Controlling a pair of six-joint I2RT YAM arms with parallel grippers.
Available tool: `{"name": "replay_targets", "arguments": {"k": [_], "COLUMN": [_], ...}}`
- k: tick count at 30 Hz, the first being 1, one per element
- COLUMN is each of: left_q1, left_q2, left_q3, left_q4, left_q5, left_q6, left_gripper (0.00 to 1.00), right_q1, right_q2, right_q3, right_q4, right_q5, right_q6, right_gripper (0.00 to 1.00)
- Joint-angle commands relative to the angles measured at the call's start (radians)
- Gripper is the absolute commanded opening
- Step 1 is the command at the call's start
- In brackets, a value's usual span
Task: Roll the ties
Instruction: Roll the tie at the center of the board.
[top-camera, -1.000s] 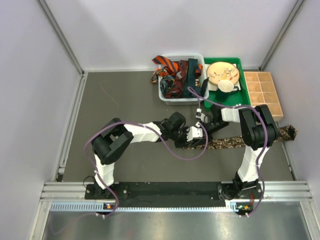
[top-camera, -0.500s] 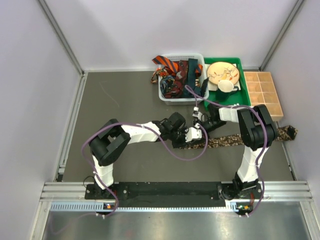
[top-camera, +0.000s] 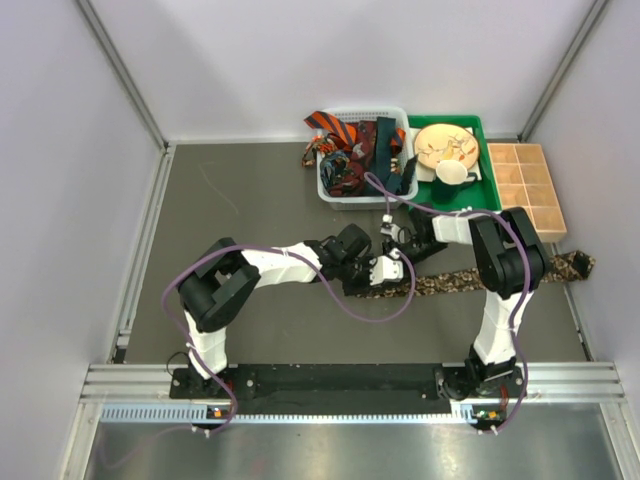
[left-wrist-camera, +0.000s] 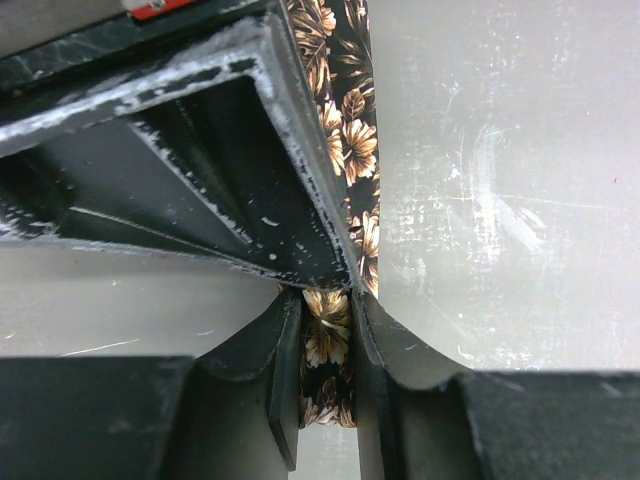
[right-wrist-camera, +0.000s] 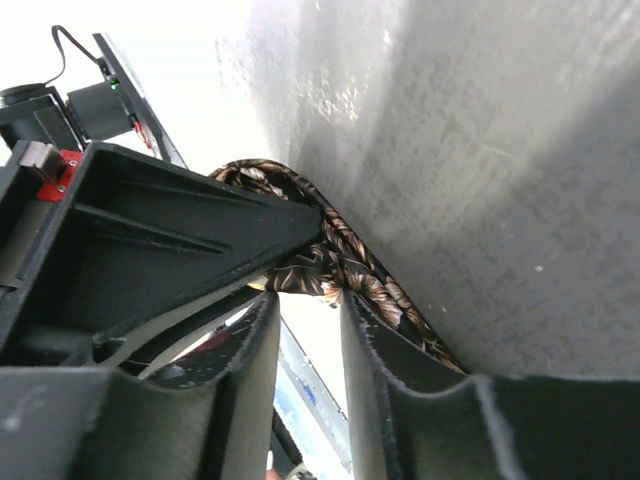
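A brown-black flowered tie (top-camera: 480, 280) lies stretched across the table toward the right wall. Its left end is between both grippers. My left gripper (top-camera: 387, 270) is shut on that end; in the left wrist view the tie (left-wrist-camera: 345, 150) runs down between the fingers (left-wrist-camera: 325, 300). My right gripper (top-camera: 393, 240) meets it from the far side. Its fingertips (right-wrist-camera: 310, 300) are open around a folded bunch of the tie (right-wrist-camera: 370, 280), with a narrow gap behind. Several more ties (top-camera: 350, 140), orange-black striped and dark ones, fill the white basket (top-camera: 330, 192).
A green tray (top-camera: 482, 190) holding a wooden bowl (top-camera: 445, 145) and a white cup stands right of the basket. A wooden compartment box (top-camera: 525, 185) sits by the right wall. Purple cables loop over both arms near the grippers.
Both grippers have shifted a little to the left with the tie's end. The right forearm has swung left.
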Motion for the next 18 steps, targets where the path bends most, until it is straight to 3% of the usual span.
{"name": "replay_targets", "arguments": {"k": [1,11,14,18], "left_q1": [0.004,0.004,0.004,0.004], "left_q2": [0.014,0.011,0.012,0.017], "left_q3": [-0.035,-0.032,-0.030,-0.027], "left_q4": [-0.215,-0.224,-0.229,-0.229], "left_q5": [-0.030,-0.018,-0.018,-0.023], "left_q6": [0.033,0.043,0.044,0.038], "left_gripper": [0.22,0.22,0.23,0.30], "right_q1": [0.013,0.013,0.016,0.021], "right_q2": [-0.019,-0.024,-0.029,-0.021], "right_q3": [0.042,0.041,0.032,0.029], "right_q4": [0.046,0.079,0.086,0.086], "right_q5": [0.001,0.001,-0.008,0.010], "right_q6": [0.011,0.042,0.046,0.040], "right_gripper": [0.33,0.32,0.23,0.00]}}
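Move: The rolled part of the leopard tie is still pinched in the left hand's fingers, practically at that hand's point. From the right hand the roll lies about 1 cm ahead, 1 cm to the left and 1 cm below. The tie's loose end is some 40 cm to the right hand's right and 5 cm farther out, 2 cm lower; the tie basket stands about 27 cm ahead and 4 cm to the left. The right hand eases 1 cm forward and nearly shuts its fingers on the roll, which the left keeps pinched. ##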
